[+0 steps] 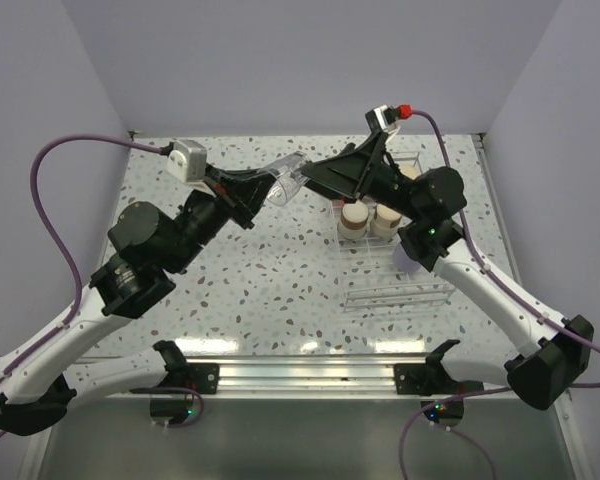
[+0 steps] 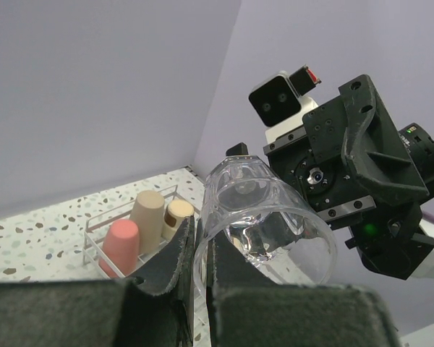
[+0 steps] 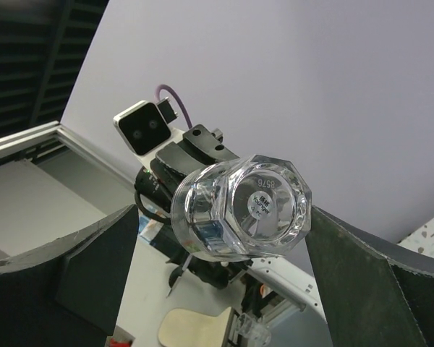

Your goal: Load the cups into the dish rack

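A clear glass cup point(image 1: 286, 182) hangs in the air between the two arms, lying on its side. My left gripper point(image 1: 262, 196) is shut on its rim, one finger inside the mouth point(image 2: 231, 267) and one outside. My right gripper point(image 1: 312, 178) is open, with the cup's faceted base point(image 3: 264, 202) between its wide-apart fingers point(image 3: 362, 282). The dish rack point(image 1: 400, 297) sits at the right of the table. In it stand a pink cup point(image 2: 121, 244), a tall tan cup point(image 2: 147, 215) and a short beige cup point(image 2: 178, 214), all upside down.
The lavender walls close the table at the back and both sides. A metal rail point(image 1: 300, 372) runs along the near edge between the arm bases. The right arm's forearm point(image 1: 480, 280) passes over the rack's right side.
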Controlling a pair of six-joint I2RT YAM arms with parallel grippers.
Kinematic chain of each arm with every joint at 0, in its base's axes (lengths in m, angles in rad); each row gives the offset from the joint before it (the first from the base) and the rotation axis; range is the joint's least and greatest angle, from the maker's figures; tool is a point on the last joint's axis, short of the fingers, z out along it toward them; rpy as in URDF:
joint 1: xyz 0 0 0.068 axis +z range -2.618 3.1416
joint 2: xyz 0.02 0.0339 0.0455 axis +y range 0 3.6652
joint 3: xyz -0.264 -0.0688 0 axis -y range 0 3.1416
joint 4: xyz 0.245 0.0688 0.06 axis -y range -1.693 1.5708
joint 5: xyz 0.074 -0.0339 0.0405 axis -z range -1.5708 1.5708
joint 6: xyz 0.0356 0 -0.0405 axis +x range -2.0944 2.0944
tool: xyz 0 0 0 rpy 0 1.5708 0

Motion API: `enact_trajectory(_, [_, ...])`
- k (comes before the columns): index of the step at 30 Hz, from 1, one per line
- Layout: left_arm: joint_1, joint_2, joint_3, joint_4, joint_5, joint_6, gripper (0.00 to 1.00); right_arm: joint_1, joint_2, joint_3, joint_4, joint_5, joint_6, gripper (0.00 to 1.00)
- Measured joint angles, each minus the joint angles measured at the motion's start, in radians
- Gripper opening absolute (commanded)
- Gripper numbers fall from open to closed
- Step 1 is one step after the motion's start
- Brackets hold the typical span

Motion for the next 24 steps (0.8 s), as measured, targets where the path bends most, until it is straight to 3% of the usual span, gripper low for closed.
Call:
enact_trajectory(4, [0.0, 0.002, -0.001, 0.008, -0.005, 0.005, 0.0, 0.013, 0.023, 0.0, 0.047, 0.019, 0.031, 0.97])
enact_trajectory(7, [0.0, 0.005, -0.001, 0.011, -0.008, 0.007, 0.0, 0.017, 0.037, 0.0, 0.073, 0.035, 0.049, 0.88])
enact_trajectory(8, [0.0, 0.006, -0.001, 0.014, -0.008, 0.007, 0.0, 0.018, 0.042, 0.0, 0.081, 0.038, 0.056, 0.79])
enact_trajectory(15, [0.0, 0.006, -0.001, 0.048, -0.008, 0.007, 0.0, 0.018, 0.053, 0.0, 0.102, 0.049, 0.09, 0.45])
enact_trajectory(21, [0.0, 0.008, -0.001, 0.052, -0.008, 0.005, 0.0, 0.018, 0.053, -0.003, 0.108, 0.056, 0.101, 0.23])
enact_trajectory(22, [0.0, 0.008, -0.001, 0.05, -0.009, 0.004, 0.0, 0.018, 0.053, -0.004, 0.108, 0.056, 0.1, 0.13])
enact_trajectory(24, [0.0, 0.01, -0.001, 0.045, -0.013, 0.003, 0.0, 0.018, 0.052, -0.009, 0.109, 0.06, 0.1, 0.04])
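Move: The clear cup is already in the left hand, pinched at its rim, its middle about 5 cm to that hand's right, 1 cm ahead and 2 cm higher. From the open right hand the same cup lies roughly 4 cm to the left, neither ahead nor back, and 1 cm up, base towards it. In the rack some 42 cm below the right hand, the red cup stands about 28 cm ahead and 11 cm right, the cream-and-brown cup 19 cm ahead and 12 cm right. The wide-open right hand eases about 1 cm forward, with a smaller shift left and up, and tilts some 5 degrees to bring its fingers squarely either side of the clear cup's base; it then closes to roughly half open and pinches the base from both sides. The left hand keeps its shut grip on the rim and holds the cup out to the right hand in mid-air, rising only about 1 cm while the right fingers close. ##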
